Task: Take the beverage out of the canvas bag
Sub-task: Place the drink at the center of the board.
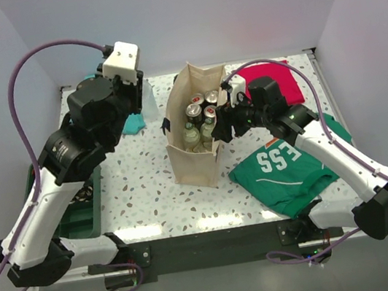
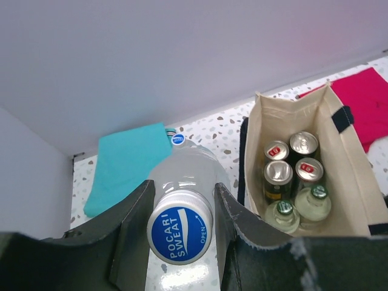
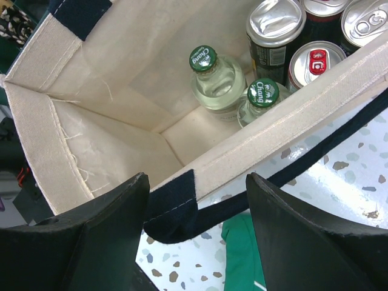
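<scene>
The beige canvas bag [image 1: 195, 161] stands upright mid-table with its mouth open, and several cans [image 2: 303, 144] and green-capped glass bottles [image 3: 218, 79] stand inside it. To its left, outside the bag, my left gripper [image 2: 182, 209] is shut on the blue-and-white cap of a clear Pocari Sweat bottle [image 2: 185, 173], which hangs upright beneath the jaws. Its base is clear of the table. My right gripper [image 3: 197, 182] is open, with its fingers either side of the bag's right rim and navy strap [image 3: 176, 209], gripping nothing.
A teal cloth [image 1: 131, 124] lies behind the held bottle, and a second blue-capped bottle [image 2: 176, 138] stands beside it. A red cloth [image 1: 275, 77] is at the back right, a green jersey [image 1: 290, 167] at the front right. A dark green crate [image 1: 78, 208] sits at the left edge.
</scene>
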Motion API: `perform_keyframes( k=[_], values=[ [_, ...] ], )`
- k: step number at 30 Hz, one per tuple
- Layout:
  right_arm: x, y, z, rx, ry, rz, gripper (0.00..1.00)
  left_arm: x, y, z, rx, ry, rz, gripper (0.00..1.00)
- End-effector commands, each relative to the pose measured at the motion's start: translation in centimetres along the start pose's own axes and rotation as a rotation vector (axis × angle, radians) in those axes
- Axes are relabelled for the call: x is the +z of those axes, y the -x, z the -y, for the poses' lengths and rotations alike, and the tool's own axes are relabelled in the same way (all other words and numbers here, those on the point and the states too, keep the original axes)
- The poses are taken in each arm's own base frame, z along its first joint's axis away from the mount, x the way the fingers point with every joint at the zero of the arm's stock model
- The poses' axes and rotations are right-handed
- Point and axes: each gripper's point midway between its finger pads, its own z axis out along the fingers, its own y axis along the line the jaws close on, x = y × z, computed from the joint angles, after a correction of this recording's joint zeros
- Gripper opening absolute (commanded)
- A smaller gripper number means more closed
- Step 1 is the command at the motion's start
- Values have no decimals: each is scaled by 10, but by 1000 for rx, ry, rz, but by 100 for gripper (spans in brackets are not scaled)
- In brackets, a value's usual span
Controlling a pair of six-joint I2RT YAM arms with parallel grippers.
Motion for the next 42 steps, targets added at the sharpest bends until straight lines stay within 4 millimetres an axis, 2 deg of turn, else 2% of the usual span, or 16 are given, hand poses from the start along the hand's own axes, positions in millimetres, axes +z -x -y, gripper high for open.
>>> perform_keyframes(
  k=[1,4,6,8,10,12,16,18,23,28,32,42],
  values=[
    [-6,15,-4,-6,2,61,70,1,41,-26,-101,136,183,0],
    [-6,16,-7,-8,16,55,70,19,33,-26,-104,119,162,0],
    [-6,17,-7,-15,19,52,70,35,23,-33,-109,111,132,0],
    [-7,18,-8,-23,19,47,70,46,10,-36,-126,119,109,0],
    [-8,18,-8,-24,20,40,70,49,8,-42,-129,122,131,0],
    [-6,19,-8,-23,23,38,70,64,-7,-43,-128,104,96,0],
    [-2,21,-9,-12,34,30,70,80,-23,-40,-131,75,78,0],
    [-1,22,-10,-4,39,31,70,91,-39,-39,-126,66,52,0],
    [-1,25,-10,-6,33,41,70,119,-67,-27,-174,11,27,0],
    [-4,25,-7,-10,11,50,70,139,-76,-17,-180,-36,52,0],
    [-5,22,-5,-18,3,41,70,161,-97,-5,-177,-80,11,0],
    [-5,15,-1,-8,-18,37,71,206,-132,24,-133,-172,-31,0]
  ],
)
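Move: The left hand holds a bottle by the neck, high over the near part of the board. The clear spot it is bound for lies about 17 cm ahead, 3 cm right and some 46 cm below. The first bottle stands some 22 cm ahead and 3 cm left, the canvas bag about 9 cm ahead and 16 cm right, the teal towel roughly 25 cm ahead and 13 cm left. From the right hand the spot is about 17 cm ahead, 21 cm left, 25 cm below. Still pinching the bottle by its neck, the left hand lowers it some 23 cm while reaching about 15 cm forward, towards the clear spot beside the first bottle. It swings slightly left at first, then eases back right towards the bag as the wrist tips about 20 degrees further down; the fingers don't loosen. ##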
